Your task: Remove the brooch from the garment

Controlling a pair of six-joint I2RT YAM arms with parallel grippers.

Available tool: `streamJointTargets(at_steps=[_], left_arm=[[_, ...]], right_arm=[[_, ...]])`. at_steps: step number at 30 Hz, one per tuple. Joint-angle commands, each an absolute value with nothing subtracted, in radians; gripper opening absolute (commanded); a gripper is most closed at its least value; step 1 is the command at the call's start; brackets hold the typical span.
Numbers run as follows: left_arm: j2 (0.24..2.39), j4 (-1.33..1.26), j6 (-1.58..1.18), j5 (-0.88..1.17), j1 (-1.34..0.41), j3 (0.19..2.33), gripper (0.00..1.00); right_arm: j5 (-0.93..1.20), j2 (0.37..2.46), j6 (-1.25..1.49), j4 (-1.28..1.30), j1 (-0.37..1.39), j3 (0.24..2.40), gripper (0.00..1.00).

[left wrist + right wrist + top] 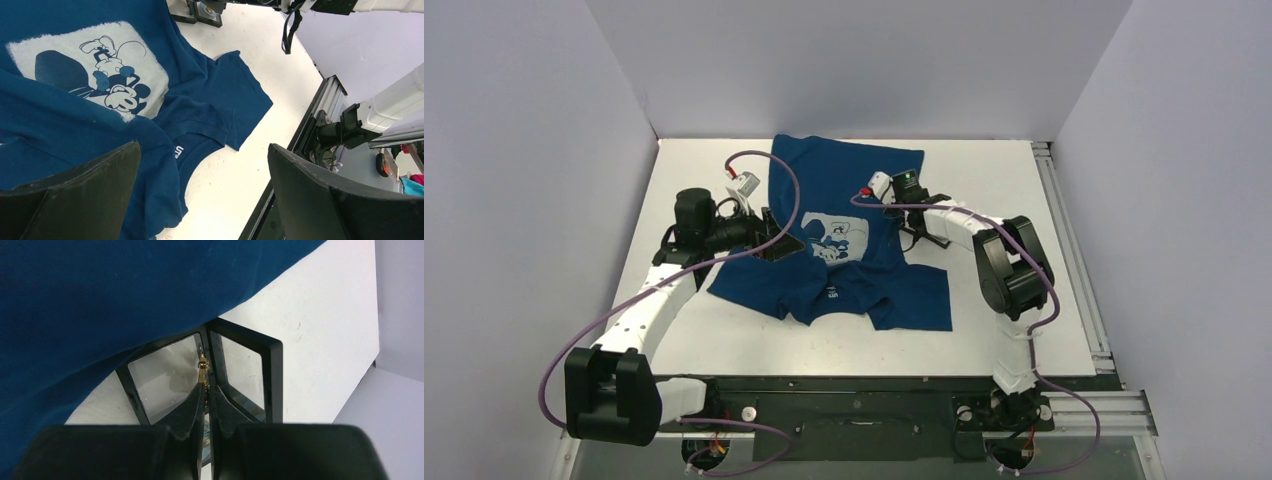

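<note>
The garment [844,190], a dark blue T-shirt with a pale mouse print [836,240], lies rumpled on the white table. My left gripper [779,240] hovers open over its left side; in the left wrist view the fingers [90,185] stand wide apart above the collar [200,145] with nothing between them. Off the shirt's right edge, my right gripper [206,386] is shut on a small gold brooch [202,365]. It holds the brooch at the hinge of an open black display case [272,375]. The shirt's edge [100,305] drapes just above the case.
The open case [927,232] stands on bare table right of the shirt. A metal rail [1069,250] runs along the table's right edge, with walls on three sides. The right arm [390,105] shows at the right of the left wrist view.
</note>
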State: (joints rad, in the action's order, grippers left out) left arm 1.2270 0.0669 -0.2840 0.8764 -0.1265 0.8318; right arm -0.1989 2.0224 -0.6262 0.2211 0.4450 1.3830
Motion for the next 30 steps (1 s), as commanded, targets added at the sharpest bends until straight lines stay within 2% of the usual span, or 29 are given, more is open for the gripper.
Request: streamJointTargets(at_steps=[1,15,19,25,30], left_arm=[[1.232,0.081,-0.259,0.898,-0.116,0.888,0.96],[1.238,0.147,-0.174,0.872,-0.107,0.912,0.96],[1.249,0.289,0.009,0.769,-0.089,0.967,0.96],[1.323,0.583,0.428,0.635,-0.014,1.085,0.96],[1.449,0.760,0.654,0.553,0.056,1.192,0.99]], right_arm=[[-0.224,2.031,-0.642,0.216,0.460,1.426,0.03],[-0.152,1.981,-0.582,0.276,0.512,1.419,0.35],[-0.089,1.904,-0.525,0.320,0.506,1.420,0.43],[0.078,1.750,-0.461,0.447,0.478,1.390,0.57],[0.180,1.635,-0.475,0.592,0.463,1.333,0.58]])
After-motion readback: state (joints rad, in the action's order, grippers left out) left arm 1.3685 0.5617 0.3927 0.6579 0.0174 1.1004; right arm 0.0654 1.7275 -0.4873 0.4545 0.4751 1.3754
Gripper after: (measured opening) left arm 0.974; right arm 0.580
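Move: The right hand still pinches the gold brooch low over its open case, whose tray's middle lies about 3 cm back, 2 cm to the left and 4 cm below. The round badge's case sits some 5 cm back and 4 cm right of this hand; the garment's mouse print lies about 19 cm left and 6 cm back. From the left hand the brooch's case is roughly 27 cm right, 10 cm ahead and 18 cm below. Right fingers open and release the brooch, drift left and back, then rise 10 cm; left hand swings left. ##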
